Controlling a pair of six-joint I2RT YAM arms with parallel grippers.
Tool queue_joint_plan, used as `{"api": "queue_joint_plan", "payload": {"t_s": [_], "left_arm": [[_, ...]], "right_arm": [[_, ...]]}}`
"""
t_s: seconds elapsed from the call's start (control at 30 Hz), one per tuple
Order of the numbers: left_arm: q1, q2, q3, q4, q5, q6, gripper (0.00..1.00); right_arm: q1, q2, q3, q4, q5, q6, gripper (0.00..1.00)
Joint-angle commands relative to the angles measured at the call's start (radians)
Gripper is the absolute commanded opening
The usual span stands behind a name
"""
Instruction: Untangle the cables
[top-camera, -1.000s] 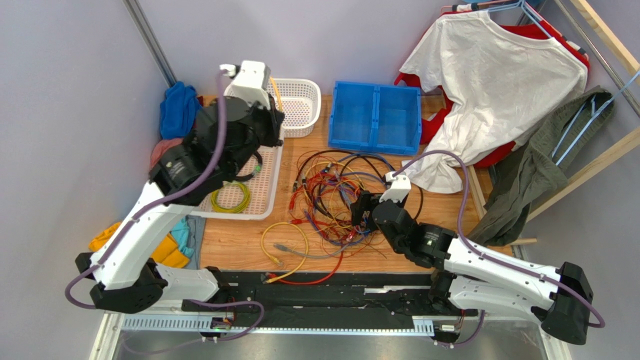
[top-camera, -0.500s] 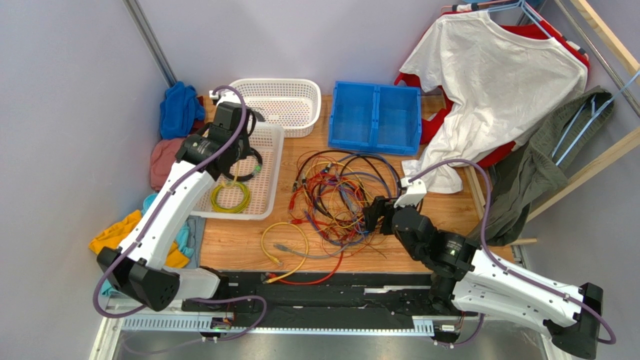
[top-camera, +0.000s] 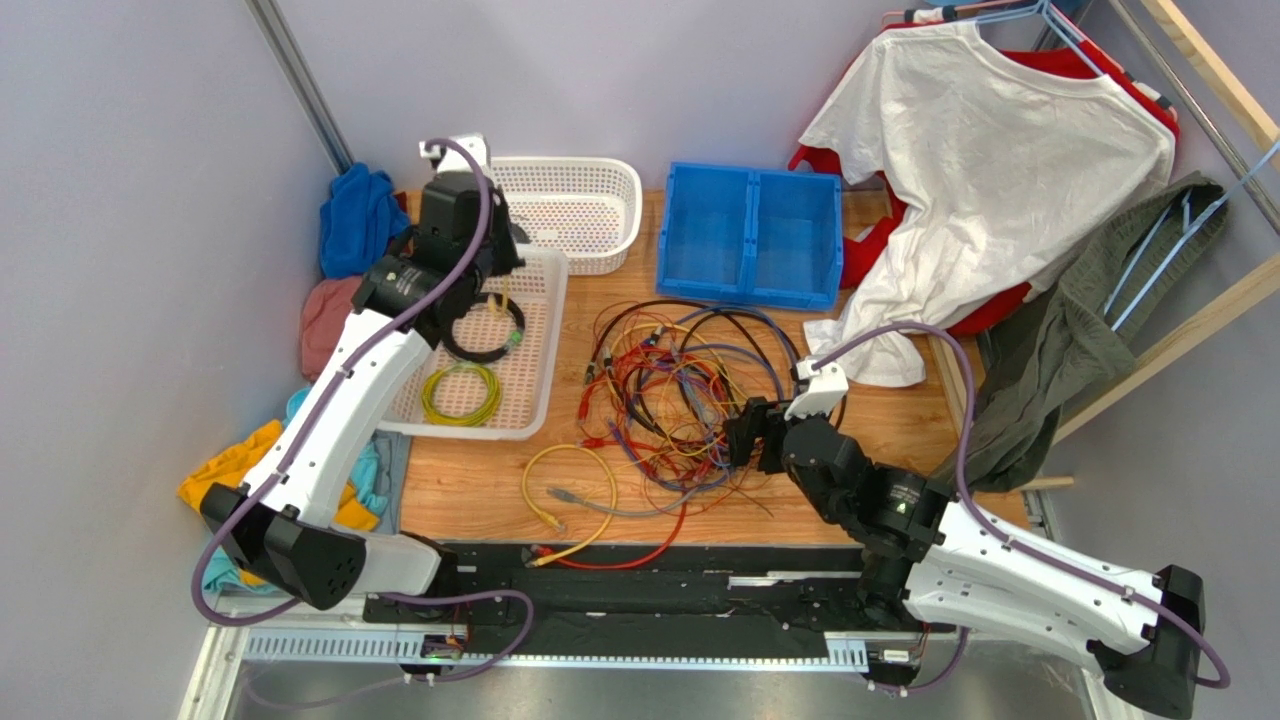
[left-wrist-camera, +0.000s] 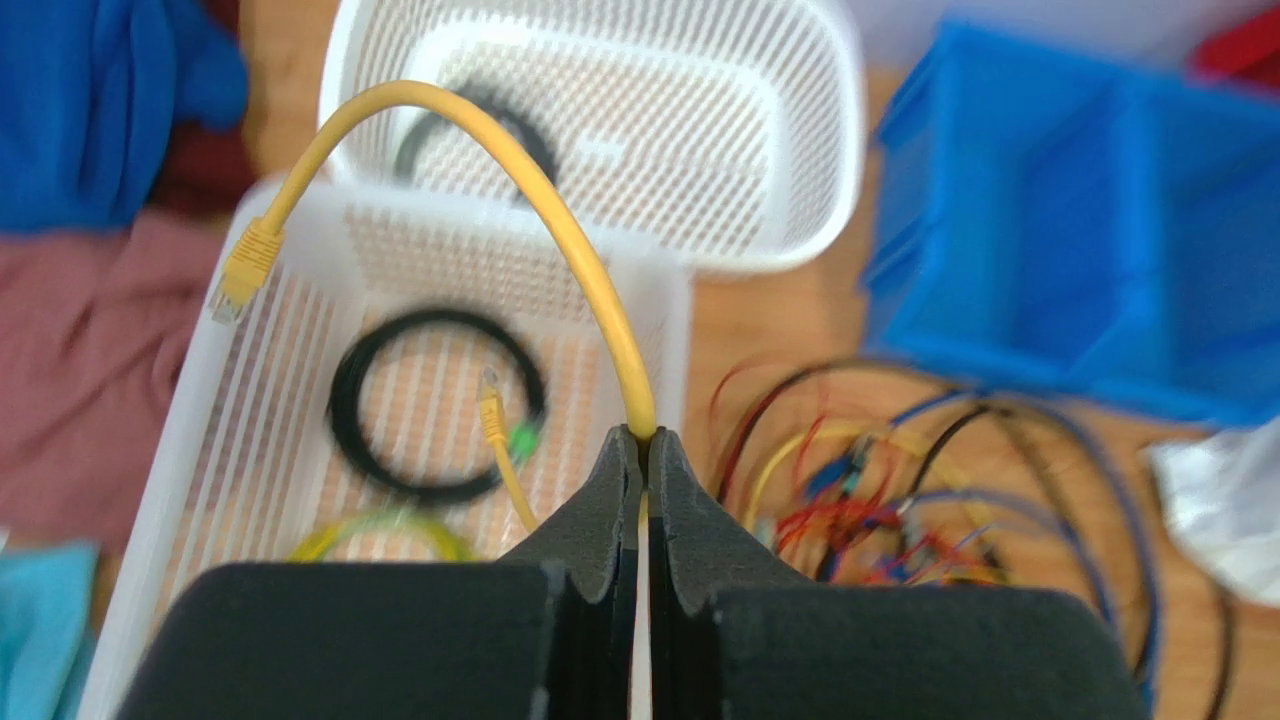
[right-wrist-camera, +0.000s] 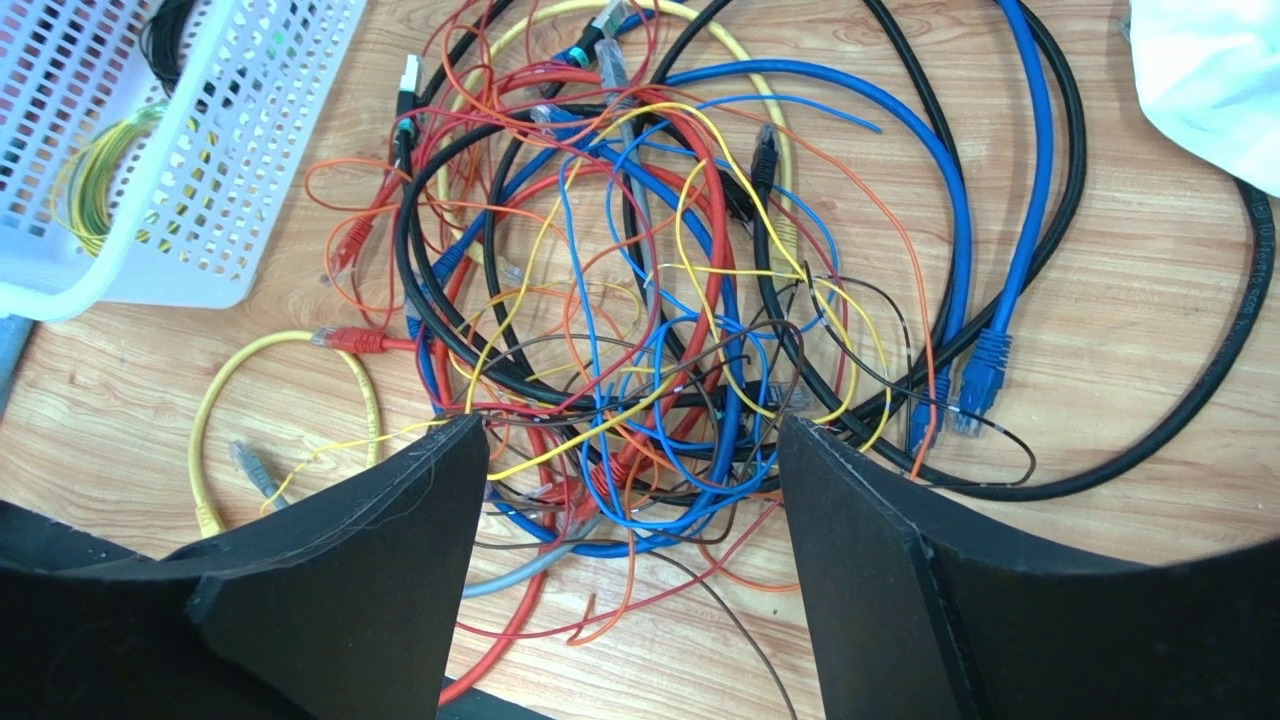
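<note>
The cables (top-camera: 684, 398) lie as a tangle of red, orange, yellow, blue and black wires on the wooden table, and they fill the right wrist view (right-wrist-camera: 661, 285). My right gripper (right-wrist-camera: 631, 423) hangs open just above the tangle's near edge, its fingers either side of blue and red strands with nothing held; the top view shows the right gripper (top-camera: 742, 435) there. My left gripper (left-wrist-camera: 643, 450) is shut on a yellow cable (left-wrist-camera: 511, 165) that arches up over the white baskets and ends in a plug (left-wrist-camera: 241, 278). From above, the left gripper (top-camera: 501, 252) is over the baskets at the back left.
A long white tray (top-camera: 534, 393) holds a black coil (top-camera: 484, 327) and a yellow-green coil (top-camera: 458, 393). Behind it stand a white basket (top-camera: 601, 195) and a blue bin (top-camera: 748, 233). A loose yellow loop (top-camera: 579, 495) lies near the front edge. Clothes hang at the right (top-camera: 977, 165) and lie at the left (top-camera: 358, 218).
My left arm has come down from high over the baskets and now sits lower and farther left with the yellow cable. My right gripper drew slightly toward the tangle's near edge and its jaws narrowed a little.
</note>
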Motion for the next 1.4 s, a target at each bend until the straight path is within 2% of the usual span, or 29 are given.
{"api": "queue_joint_plan", "payload": {"t_s": [0.0, 0.1, 0.23, 0.43, 0.57, 0.67, 0.73, 0.87, 0.97, 1.0, 1.1, 1.2, 1.37], "left_arm": [[0.002, 0.084, 0.121, 0.299, 0.057, 0.093, 0.00], [0.005, 0.214, 0.207, 0.365, 0.058, 0.134, 0.00], [0.034, 0.403, 0.357, 0.359, 0.077, 0.140, 0.00], [0.102, 0.735, 0.647, 0.297, 0.170, 0.041, 0.00], [0.108, 0.895, 0.898, 0.238, 0.166, 0.047, 0.00], [0.117, 0.975, 0.982, 0.233, 0.180, 0.035, 0.00], [0.121, 0.992, 0.979, 0.236, 0.183, 0.021, 0.00], [0.122, 0.957, 0.847, 0.275, 0.180, -0.001, 0.00], [0.128, 0.912, 0.769, 0.292, 0.155, -0.031, 0.34], [0.129, 0.902, 0.760, 0.290, 0.143, -0.041, 0.52], [0.129, 0.845, 0.729, 0.289, 0.121, -0.057, 0.67], [0.129, 0.764, 0.698, 0.278, 0.109, -0.070, 0.69], [0.094, 0.505, 0.513, 0.341, 0.108, -0.062, 0.69]], "right_arm": [[0.003, -0.021, 0.004, 0.076, -0.003, -0.032, 0.74], [0.005, -0.018, 0.022, 0.075, -0.003, -0.052, 0.74], [0.005, -0.009, 0.047, 0.071, 0.006, -0.083, 0.74], [0.003, 0.026, 0.070, 0.067, 0.015, -0.092, 0.74], [0.002, 0.045, 0.064, 0.071, 0.027, -0.086, 0.74], [0.000, 0.059, 0.051, 0.084, 0.038, -0.086, 0.74], [-0.006, 0.068, 0.047, 0.084, 0.047, -0.086, 0.74], [-0.014, 0.079, 0.047, 0.090, 0.052, -0.089, 0.74], [-0.015, 0.082, 0.045, 0.094, 0.050, -0.086, 0.74], [-0.015, 0.080, 0.047, 0.094, 0.050, -0.085, 0.74], [-0.015, 0.060, 0.045, 0.087, 0.056, -0.083, 0.74], [-0.015, 0.030, 0.041, 0.081, 0.069, -0.089, 0.73], [-0.015, -0.004, 0.038, 0.085, 0.085, -0.085, 0.74]]}}
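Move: My left hand already grips the yellow cable. The far white basket it is bound for has its middle about 21 cm ahead of that hand, 4 cm to the right and some 25 cm below. Nearly underneath, the near white basket is centred 3 cm ahead and 6 cm left; the blue tray sits around 18 cm ahead and 32 cm right, both at about the same depth. From my right hand the far basket lies roughly 36 cm ahead, 31 cm left and 9 cm lower. I swing my left hand forward about 26 cm and slightly right with the yellow cable still pinched, arcing first up some 8 cm, fingertips tilting up, then down towards the far white basket. There I open the fingers to about two-thirds and let go of the cable while sinking a little more, then start to lift and draw back a few centimetres with the fingers still open. ##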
